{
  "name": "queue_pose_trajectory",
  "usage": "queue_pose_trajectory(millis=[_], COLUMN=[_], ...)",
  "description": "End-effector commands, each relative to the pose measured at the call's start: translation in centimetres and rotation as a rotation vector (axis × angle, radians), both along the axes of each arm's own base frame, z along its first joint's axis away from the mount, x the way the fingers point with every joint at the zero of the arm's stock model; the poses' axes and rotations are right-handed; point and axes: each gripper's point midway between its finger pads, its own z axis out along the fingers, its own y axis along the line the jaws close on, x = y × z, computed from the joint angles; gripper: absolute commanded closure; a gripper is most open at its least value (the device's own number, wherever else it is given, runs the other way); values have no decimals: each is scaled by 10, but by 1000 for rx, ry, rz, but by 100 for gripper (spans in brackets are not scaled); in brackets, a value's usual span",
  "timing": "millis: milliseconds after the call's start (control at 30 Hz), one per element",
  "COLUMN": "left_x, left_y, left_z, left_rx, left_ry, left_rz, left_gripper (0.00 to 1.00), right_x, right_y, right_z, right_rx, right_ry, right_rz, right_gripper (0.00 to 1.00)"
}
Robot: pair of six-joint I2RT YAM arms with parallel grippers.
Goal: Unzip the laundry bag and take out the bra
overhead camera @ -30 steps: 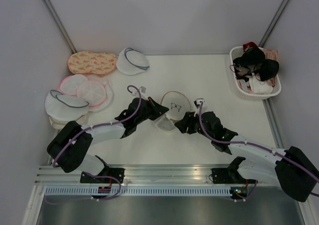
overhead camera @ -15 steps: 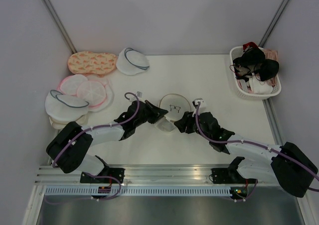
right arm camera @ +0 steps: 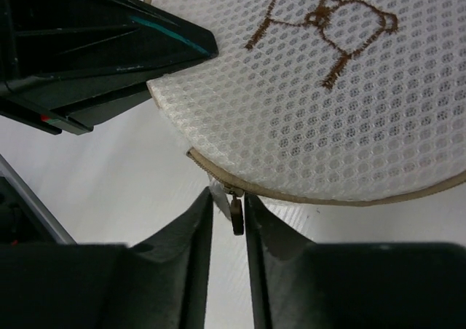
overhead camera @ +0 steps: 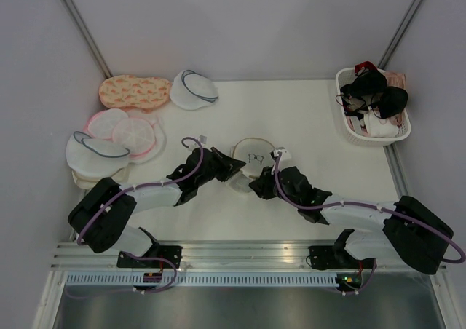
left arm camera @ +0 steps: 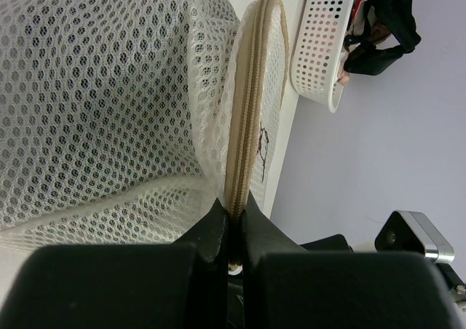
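Observation:
The laundry bag [overhead camera: 255, 154] is a round white mesh pouch with a tan zipper rim and a small bra drawing, lying mid-table between both arms. My left gripper [overhead camera: 234, 166] is shut on its zipper rim [left arm camera: 251, 125], the tan band pinched between the fingertips [left arm camera: 218, 223]. My right gripper [overhead camera: 256, 186] sits at the bag's near edge. In the right wrist view its jaws stand narrowly open, with the small brown zipper pull [right arm camera: 237, 215] hanging between them, a thin gap on each side. The bra is hidden.
A white perforated basket [overhead camera: 373, 135] with black and pink garments stands at the far right, also showing in the left wrist view as the basket [left arm camera: 317, 45]. Grey-rimmed pouches [overhead camera: 193, 89], pink-rimmed pouches [overhead camera: 135, 134] and an orange patterned pouch [overhead camera: 135, 91] lie at the left.
My right gripper has slid left to the bag's near rim and its jaws have narrowed around the zipper pull. The left gripper keeps its hold on the rim.

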Motion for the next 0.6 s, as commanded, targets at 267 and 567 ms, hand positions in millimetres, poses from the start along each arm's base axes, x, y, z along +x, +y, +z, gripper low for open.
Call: queue_pose_trajectory(millis=[267, 567], left_x=[-3, 6], left_y=[-11, 3], left_z=[13, 15], left_rx=[-40, 128], left_ry=[-34, -171], left_rz=[-73, -224], left_gripper=[98, 98], right_x=[11, -3], right_y=[-4, -52], right_z=[24, -11], right_rx=[-56, -387], right_ry=[-68, 43], right_rz=[-55, -80], right_gripper=[100, 100])
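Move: The zip pull of the laundry bag already lies between the right hand's half-closed fingertips, within about 1 cm of straight ahead and level in height. The start of the zip's tape lies some 2 cm to its left, and the embroidered glasses on the lid about 7 cm ahead, 1 cm left and slightly lower. From the left hand, which already grips the bag's rim, the pull is roughly 5 cm back, 4 cm right and a little below; the glasses are 2 cm ahead and 3 cm right. The right fingers, half closed around the pull, shut and pinch it while the hand almost stays put, then the hand draws the pull to the right along the near edge of the lid, away from the left gripper, by about 2.5 cm, gathering speed and rolling so that its left side dips some 15 degrees. The left hand keeps its shut grip on the bag's rim and holds it nearly in place against the pull, only turning slightly clockwise near the end. ##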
